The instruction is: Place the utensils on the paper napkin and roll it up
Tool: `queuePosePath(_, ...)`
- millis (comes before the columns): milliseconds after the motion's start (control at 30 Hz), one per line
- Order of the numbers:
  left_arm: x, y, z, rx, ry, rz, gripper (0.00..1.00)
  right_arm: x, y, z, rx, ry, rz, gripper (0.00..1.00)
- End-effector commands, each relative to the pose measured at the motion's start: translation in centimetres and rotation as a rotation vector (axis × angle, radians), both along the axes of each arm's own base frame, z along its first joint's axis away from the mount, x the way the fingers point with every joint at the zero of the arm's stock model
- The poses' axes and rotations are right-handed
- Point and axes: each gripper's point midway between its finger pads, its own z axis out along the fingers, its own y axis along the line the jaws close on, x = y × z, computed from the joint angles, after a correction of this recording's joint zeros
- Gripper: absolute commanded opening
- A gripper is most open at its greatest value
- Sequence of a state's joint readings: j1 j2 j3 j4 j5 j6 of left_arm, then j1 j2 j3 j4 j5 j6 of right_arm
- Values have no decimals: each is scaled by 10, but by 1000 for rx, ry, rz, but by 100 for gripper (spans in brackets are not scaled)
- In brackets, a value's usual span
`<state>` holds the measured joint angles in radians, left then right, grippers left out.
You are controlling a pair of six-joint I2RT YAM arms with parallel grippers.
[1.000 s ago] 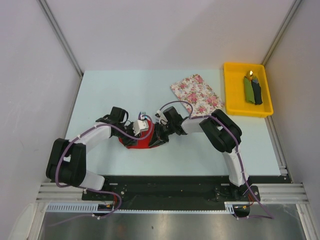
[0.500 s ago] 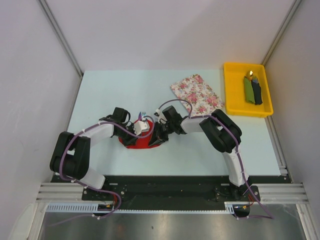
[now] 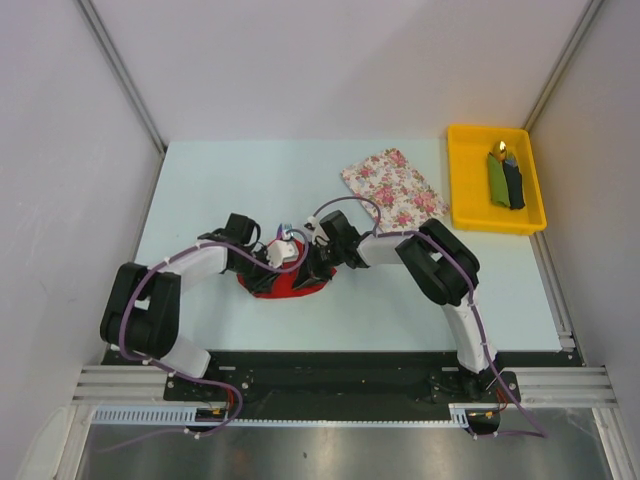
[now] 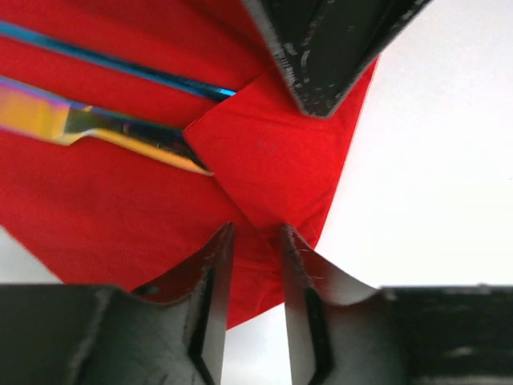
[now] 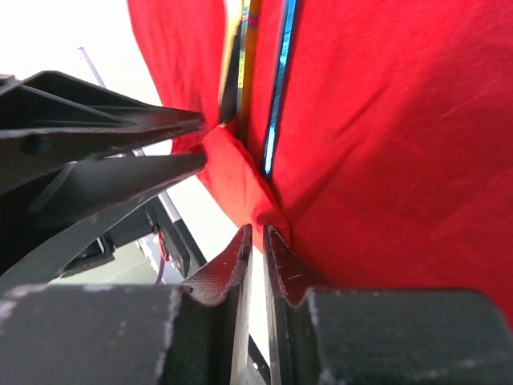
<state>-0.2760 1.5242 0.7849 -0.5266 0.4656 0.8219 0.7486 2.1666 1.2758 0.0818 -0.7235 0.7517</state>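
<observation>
The red paper napkin (image 3: pixel 285 287) lies on the table with both grippers meeting over it. In the left wrist view the utensils, a blue one (image 4: pixel 120 60) and an iridescent gold-purple one (image 4: pixel 104 128), lie on the paper napkin (image 4: pixel 264 160), their ends tucked under a folded-over corner. My left gripper (image 4: pixel 254 233) stands open, its tips straddling the napkin's edge. My right gripper (image 5: pixel 256 231) is nearly closed, pinching the fold of the napkin (image 5: pixel 385 120) beside the utensils (image 5: pixel 280 80). In the top view the left gripper (image 3: pixel 292 264) and right gripper (image 3: pixel 308 268) almost touch.
A floral cloth (image 3: pixel 394 187) lies at the back right. Beside it a yellow tray (image 3: pixel 462 180) holds green and dark rolls (image 3: pixel 505 180). White walls close in the table on both sides.
Both grippers have edged slightly away from the bases over the napkin. The left arm's elbow has swung inward. The napkin stays in place.
</observation>
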Motion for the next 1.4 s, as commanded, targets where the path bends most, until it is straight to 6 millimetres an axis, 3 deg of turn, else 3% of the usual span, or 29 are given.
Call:
queuePosePath(0,13,4,20,-51,31,95,40,14,-4,-18,-51,10,-49,13)
queuePosePath(133,24,22,45,-121,73,238,48,15,-6,-23,-68,7,-55,11)
queuePosePath(233,29,42,53,-149,128,355,51,15,-5,-23,-71,3,-55,12)
queuePosePath(400,41,82,47,-163,256,573,51,16,-5,-22,-75,-7,-56,12)
queuePosePath(500,41,92,37,-173,329,636,51,15,-4,-22,-77,-8,-54,12)
queuePosePath(967,31,78,-2,-235,573,677,53,18,-5,-22,-84,-15,-58,13)
queuePosePath(1367,36,60,8,-354,576,634,54,20,-4,-23,-84,-9,-59,13)
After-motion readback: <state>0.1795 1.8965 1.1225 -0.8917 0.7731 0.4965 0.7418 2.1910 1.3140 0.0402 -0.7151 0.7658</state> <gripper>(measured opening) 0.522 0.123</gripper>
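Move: The left hand is down by the folded lower edge of the red napkin. The napkin's left corner lies about 6 cm to its left and 1 cm ahead, at table height. The utensils' middle is about 7 cm ahead and 4 cm to its right, and the folded flap's tip, over their handle ends, some 3 cm ahead and 5 cm right. From the right hand, the left corner lies some 12 cm to the left and 1 cm farther out. The left hand comes off the napkin's folded lower edge with its fingers opening to about half, and swings left in an arc, up about 5 cm and forward as much, before sinking again and easing back to the right, to finish some 7 cm left and 3 cm forward of its start. On the way it turns roughly 40 degrees counter-clockwise and tips its fingers down and back, bringing the open tips around the napkin's left corner while the right hand stays in place, nearly shut, keeping the fold down beside the utensil handles. ##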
